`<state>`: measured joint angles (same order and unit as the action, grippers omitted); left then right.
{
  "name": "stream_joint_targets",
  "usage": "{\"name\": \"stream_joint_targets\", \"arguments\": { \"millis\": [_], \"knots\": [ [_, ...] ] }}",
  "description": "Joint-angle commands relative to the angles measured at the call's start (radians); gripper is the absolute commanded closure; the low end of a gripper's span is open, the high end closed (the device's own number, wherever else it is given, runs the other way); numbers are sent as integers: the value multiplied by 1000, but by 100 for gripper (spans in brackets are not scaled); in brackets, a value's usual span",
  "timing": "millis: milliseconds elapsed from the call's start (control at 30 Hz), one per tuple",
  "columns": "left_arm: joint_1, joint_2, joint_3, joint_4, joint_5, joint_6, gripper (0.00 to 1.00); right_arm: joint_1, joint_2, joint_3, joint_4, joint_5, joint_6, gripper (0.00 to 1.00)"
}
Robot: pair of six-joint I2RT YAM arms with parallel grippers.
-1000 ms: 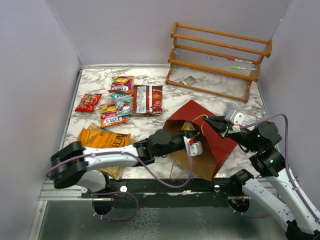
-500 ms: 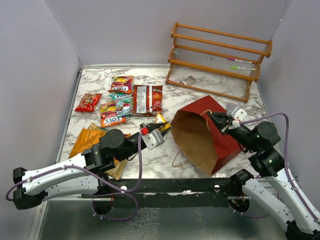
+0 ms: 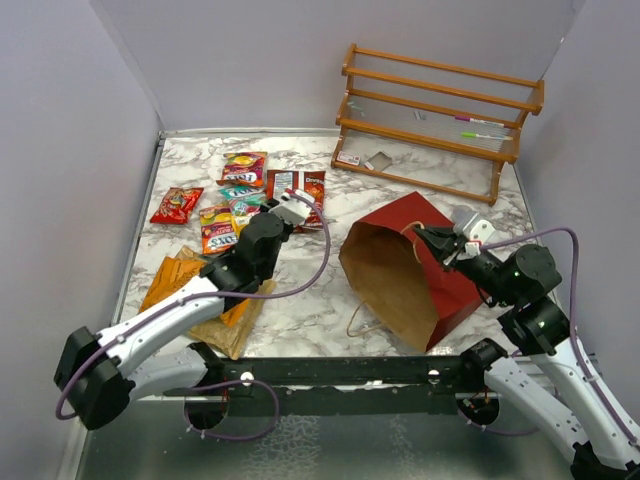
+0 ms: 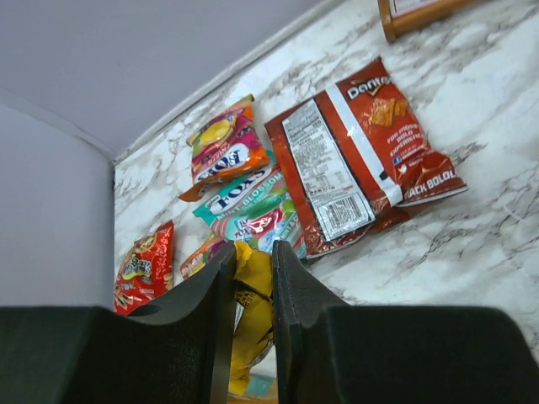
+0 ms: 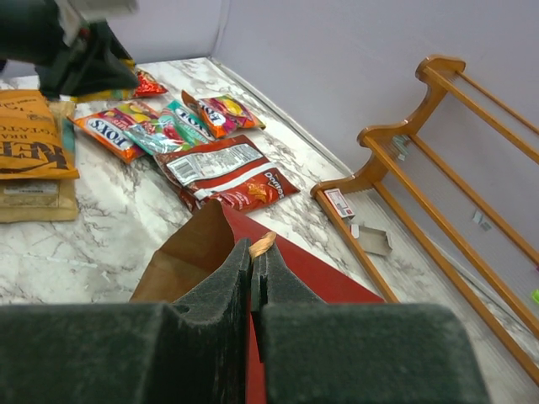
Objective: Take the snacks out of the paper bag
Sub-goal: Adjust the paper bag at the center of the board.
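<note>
The paper bag [image 3: 440,262] lies on its side, red outside, its brown mouth [image 3: 385,275] facing left. My right gripper [image 3: 422,238] is shut on the bag's twisted handle [image 5: 221,220] [image 5: 263,244], with a bit of it poking past the tips. My left gripper [image 3: 292,208] hovers over the pile of snacks at the back left, shut on a yellow packet [image 4: 253,295]. Below it lie a red Doritos bag [image 4: 362,160], Fox's packets [image 4: 244,189] and a small red packet [image 3: 176,204]. The orange chip bag [image 3: 188,278] lies partly under my left arm.
An orange wooden rack [image 3: 440,110] stands at the back right with small white cards [image 3: 349,158] at its foot. Grey walls close in the marble table [image 3: 300,300] on the left and at the back.
My left arm came out of the bag's mouth and swung left and back to the snack pile, carrying the yellow packet. The right gripper kept hold of the bag's handle.
</note>
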<state>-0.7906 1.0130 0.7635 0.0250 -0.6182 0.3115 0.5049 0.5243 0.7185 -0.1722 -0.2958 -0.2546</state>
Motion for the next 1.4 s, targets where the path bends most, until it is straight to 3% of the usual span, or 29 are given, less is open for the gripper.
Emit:
{"name": "stream_joint_targets", "arguments": {
  "millis": [0,167,467,533,633,800,967,1067,1167,1367],
  "knots": [
    [43,145,-4,85,-9,59,100,2,9,20,-10,-24,33,98],
    [139,283,31,57,98,-67,100,3,23,63,-26,-61,46,98],
    [178,403,3,57,219,-152,99,3,16,81,3,-54,71,98],
    [183,418,15,32,213,-161,91,3,26,92,5,-56,91,98],
    [184,402,8,39,196,-159,69,3,51,94,37,-123,111,98],
    [186,350,-13,61,198,-164,51,3,108,127,106,-149,228,98],
    [186,264,-59,117,202,-163,39,3,176,242,76,20,315,98],
    [186,216,-84,159,194,-153,35,3,213,315,1,227,363,98],
    [186,186,-96,178,180,-148,33,3,225,338,-29,412,406,98],
    [186,170,-102,181,178,-146,32,3,265,338,-91,603,426,98]
  ]
}}
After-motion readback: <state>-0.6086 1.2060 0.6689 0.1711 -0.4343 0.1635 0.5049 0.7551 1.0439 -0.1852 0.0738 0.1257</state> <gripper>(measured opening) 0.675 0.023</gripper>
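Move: The left hand holds the yellow packet; its clear spot on the board is about 4 cm ahead and some 18 cm below. Around this hand, the Doritos bag lies about 15 cm ahead and 4 cm right, the mint Fox's packet 14 cm ahead and 8 cm left. The right hand grips the paper bag's handle: the board's centre is roughly 14 cm ahead and 18 cm left, the bag's middle 2 cm ahead, 3 cm right and 15 cm below. Down some 15 cm and slightly forward goes the left hand, tipping its fingers down about 20 degrees, then opens to release the yellow packet before backing straight up about 6 cm. The right hand, still pinching the handle, eases up, then swings up 9 cm and forward 5 cm, first drifting left, then back right, turning clockwise and hoisting the bag. ##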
